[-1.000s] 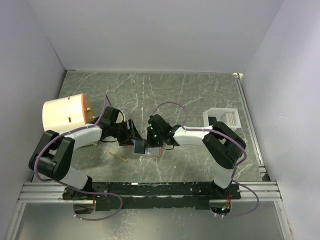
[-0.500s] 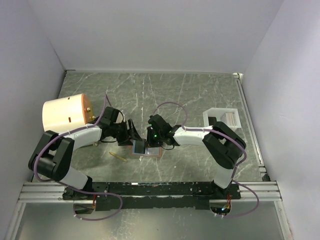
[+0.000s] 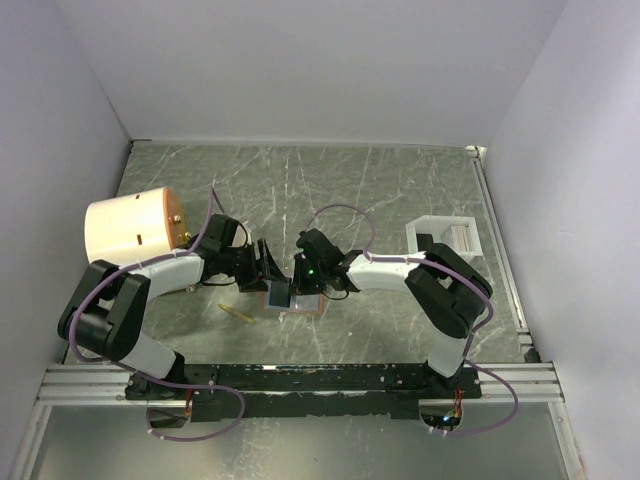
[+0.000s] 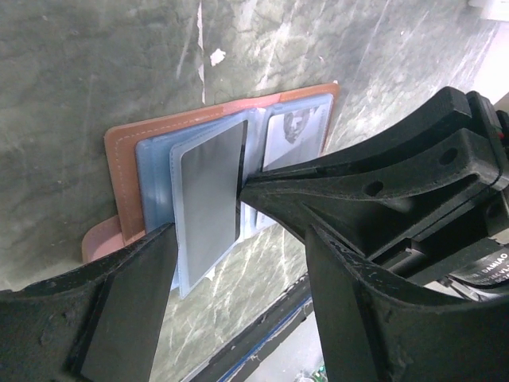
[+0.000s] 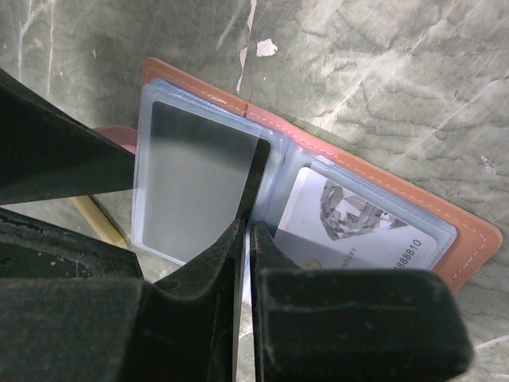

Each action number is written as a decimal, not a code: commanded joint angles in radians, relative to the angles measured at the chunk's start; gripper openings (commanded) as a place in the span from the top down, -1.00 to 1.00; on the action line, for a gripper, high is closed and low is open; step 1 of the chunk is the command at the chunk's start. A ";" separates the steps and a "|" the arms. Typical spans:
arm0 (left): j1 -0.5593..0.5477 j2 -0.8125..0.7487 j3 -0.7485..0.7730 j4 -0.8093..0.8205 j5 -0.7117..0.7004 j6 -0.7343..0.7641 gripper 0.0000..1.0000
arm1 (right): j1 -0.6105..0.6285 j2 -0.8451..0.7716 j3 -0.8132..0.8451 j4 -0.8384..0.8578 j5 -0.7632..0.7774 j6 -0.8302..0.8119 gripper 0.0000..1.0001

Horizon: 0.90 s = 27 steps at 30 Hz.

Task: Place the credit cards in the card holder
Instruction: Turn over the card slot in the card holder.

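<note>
The tan-brown card holder (image 3: 312, 311) (image 4: 127, 143) (image 5: 469, 239) lies open on the table between the two arms, its clear blue sleeves showing. A grey credit card (image 4: 211, 191) (image 5: 195, 187) sits in a raised sleeve leaf on one half. A whitish card with a diamond picture (image 5: 358, 223) (image 4: 296, 131) fills the other half. My right gripper (image 5: 246, 231) (image 3: 296, 284) is shut at the fold, with a thin pale edge pinched between its fingers where the grey card ends. My left gripper (image 4: 238, 318) (image 3: 268, 270) hangs open over the holder's outer side, holding nothing.
A big cream cylinder (image 3: 125, 230) stands at the left, close to the left arm. A white open tray (image 3: 432, 232) holding more cards (image 3: 463, 238) sits at the right. A small yellowish stick (image 3: 238, 313) (image 5: 99, 219) lies beside the holder. The holder's snap tab (image 4: 99, 239) sticks out sideways.
</note>
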 commanded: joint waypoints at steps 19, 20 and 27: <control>-0.040 -0.020 0.000 0.122 0.137 -0.080 -0.50 | 0.006 -0.154 -0.085 -0.038 0.181 -0.069 0.52; -0.047 -0.017 0.004 0.127 0.136 -0.083 -0.49 | 0.006 -0.168 -0.090 -0.048 0.216 -0.078 0.49; -0.111 0.006 0.047 0.144 0.119 -0.106 -0.49 | -0.025 -0.296 -0.145 -0.095 0.375 -0.142 0.38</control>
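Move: The raised card slot I'm turning, with the dark card in it, has its middle about 3 cm to the right of my left hand, 3 cm back and 3 cm below. The white-card page lies on the slot's right, about 6 cm from its middle; the yellow stick is some 8 cm left of my left hand and 7 cm back. From my right hand, shut on the spine, the slot is about 4 cm left, the page 3 cm right. With one open fingertip still under the slot's outer edge, I sweep my left hand about 3.5 cm right, rising some 2 cm and easing back a little, fingers tipping slightly towards level, to push the slot over towards the spine. My right hand first stays on the spine, then lifts clear, going about 5 cm right, 3 cm up and a bit forward over the white-card page, its fingers parting slightly. ##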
